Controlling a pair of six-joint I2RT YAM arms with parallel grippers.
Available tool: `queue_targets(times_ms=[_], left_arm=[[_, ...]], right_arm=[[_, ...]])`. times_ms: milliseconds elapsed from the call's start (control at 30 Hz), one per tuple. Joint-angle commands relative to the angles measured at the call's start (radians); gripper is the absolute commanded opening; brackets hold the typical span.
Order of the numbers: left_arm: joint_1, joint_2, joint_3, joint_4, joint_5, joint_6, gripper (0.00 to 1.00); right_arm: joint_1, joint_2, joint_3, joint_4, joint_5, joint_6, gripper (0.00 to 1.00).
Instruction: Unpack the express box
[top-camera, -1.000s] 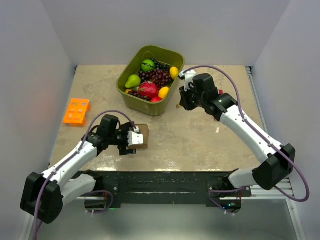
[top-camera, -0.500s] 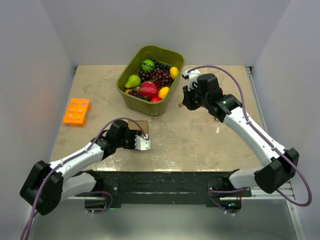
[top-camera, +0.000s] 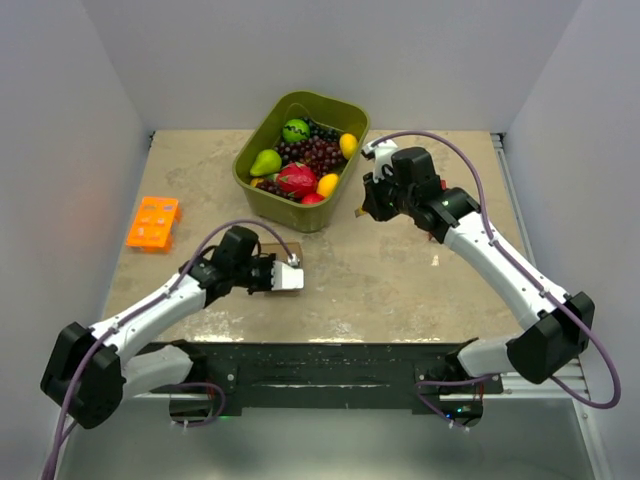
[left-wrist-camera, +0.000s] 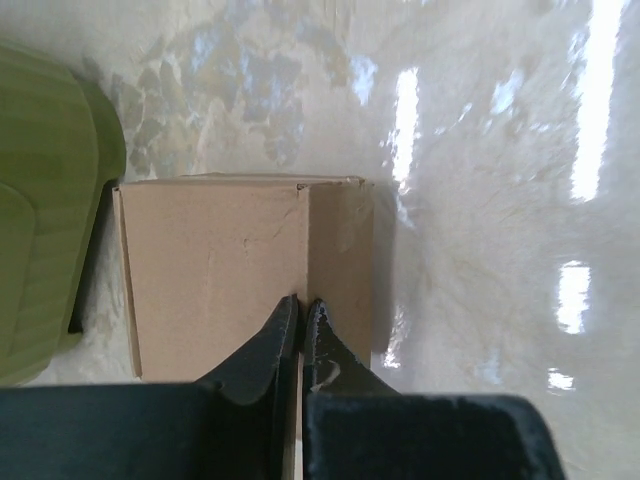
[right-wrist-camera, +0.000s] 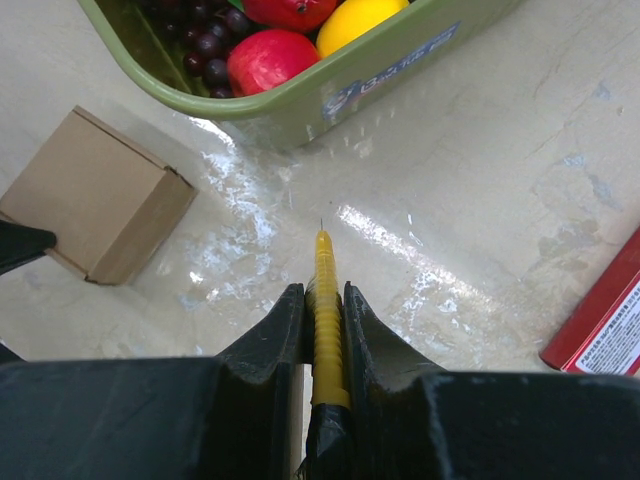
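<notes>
The express box (left-wrist-camera: 235, 275) is a small plain brown cardboard box lying on the table, closed flaps facing up. In the top view only a sliver of the box (top-camera: 274, 247) shows past the left arm. My left gripper (left-wrist-camera: 302, 306) is shut, its tips together on the box's top by the flap seam, with nothing between them. My right gripper (right-wrist-camera: 323, 292) is shut on a slim yellow box cutter (right-wrist-camera: 325, 270). It hangs above bare table right of the box (right-wrist-camera: 100, 200), beside the green tub. In the top view this gripper (top-camera: 363, 207) is near the tub's right corner.
A green tub (top-camera: 262, 190) of fruit stands at the back centre, close behind the box. Its wall (right-wrist-camera: 330, 90) is just ahead of the right gripper. An orange tray (top-camera: 153, 222) lies at the left. A slim red packet (right-wrist-camera: 600, 320) lies right of the right gripper.
My left gripper has gone from wide open around the box to shut, with its tips now on the box top. The right arm has barely moved and keeps the yellow tool.
</notes>
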Motion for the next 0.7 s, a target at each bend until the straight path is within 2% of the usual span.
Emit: queue_targets(times_ms=[0,67,200,267,367,433,533,600,633,667], left_arm=[[0.076,0.042,0.205,-0.190,0.283,-0.154,0.00],[0.119,0.120,0.301,-0.320,0.452,-0.184,0.00],[0.209,0.299,0.409,-0.506,0.668,-0.189,0.00],[0.236,0.399,0.458,-0.627,0.795,-0.131,0.00],[0.242,0.473,0.489,-0.691,0.864,-0.111,0.00],[0.254,0.487,0.472,-0.656,0.877,-0.208,0.00],[0.308,0.528,0.471,-0.622,0.944,-0.272,0.00],[0.357,0.562,0.495,-0.663,0.999,-0.257,0.00],[0.369,0.605,0.539,-0.695,1.013,-0.196,0.00],[0.390,0.629,0.566,-0.803,1.021,-0.140,0.00]], right_arm=[[-0.003,-0.005,0.041,0.025,-0.008,-0.003,0.00],[-0.003,-0.002,0.044,0.024,-0.008,-0.005,0.00],[-0.002,0.009,0.046,0.027,-0.019,0.003,0.00],[-0.002,0.015,0.049,0.027,-0.025,0.008,0.00],[-0.003,0.018,0.055,0.025,-0.028,0.012,0.00],[-0.002,0.021,0.053,0.028,-0.030,0.015,0.00],[-0.003,0.024,0.041,0.037,-0.039,0.026,0.00],[-0.003,0.029,0.033,0.042,-0.043,0.034,0.00],[-0.002,0.030,0.032,0.042,-0.045,0.035,0.00],[-0.003,0.035,0.032,0.042,-0.046,0.037,0.00]])
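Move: The left fingers are already shut on the near edge of the express box; its middle lies about 5 cm ahead, 1 cm to the right and some 2 cm below them. The fruit bin stands about 24 cm ahead and 5 cm right at roughly hand height, the orange tray about 14 cm ahead, 27 cm left and 6 cm lower. From the right hand, still holding the knife, the box lies some 18 cm left, 7 cm back and 19 cm below. Bring the left gripper up about 5 cm, keeping its pinch on the cardboard at the box's near edge, and carry it some 3 cm to the right, then also back towards the base. Meanwhile turn the wrist hard, some 65 degrees, mostly rolling the hand's forward side down, until the fingers point to the right and only shallowly down. ##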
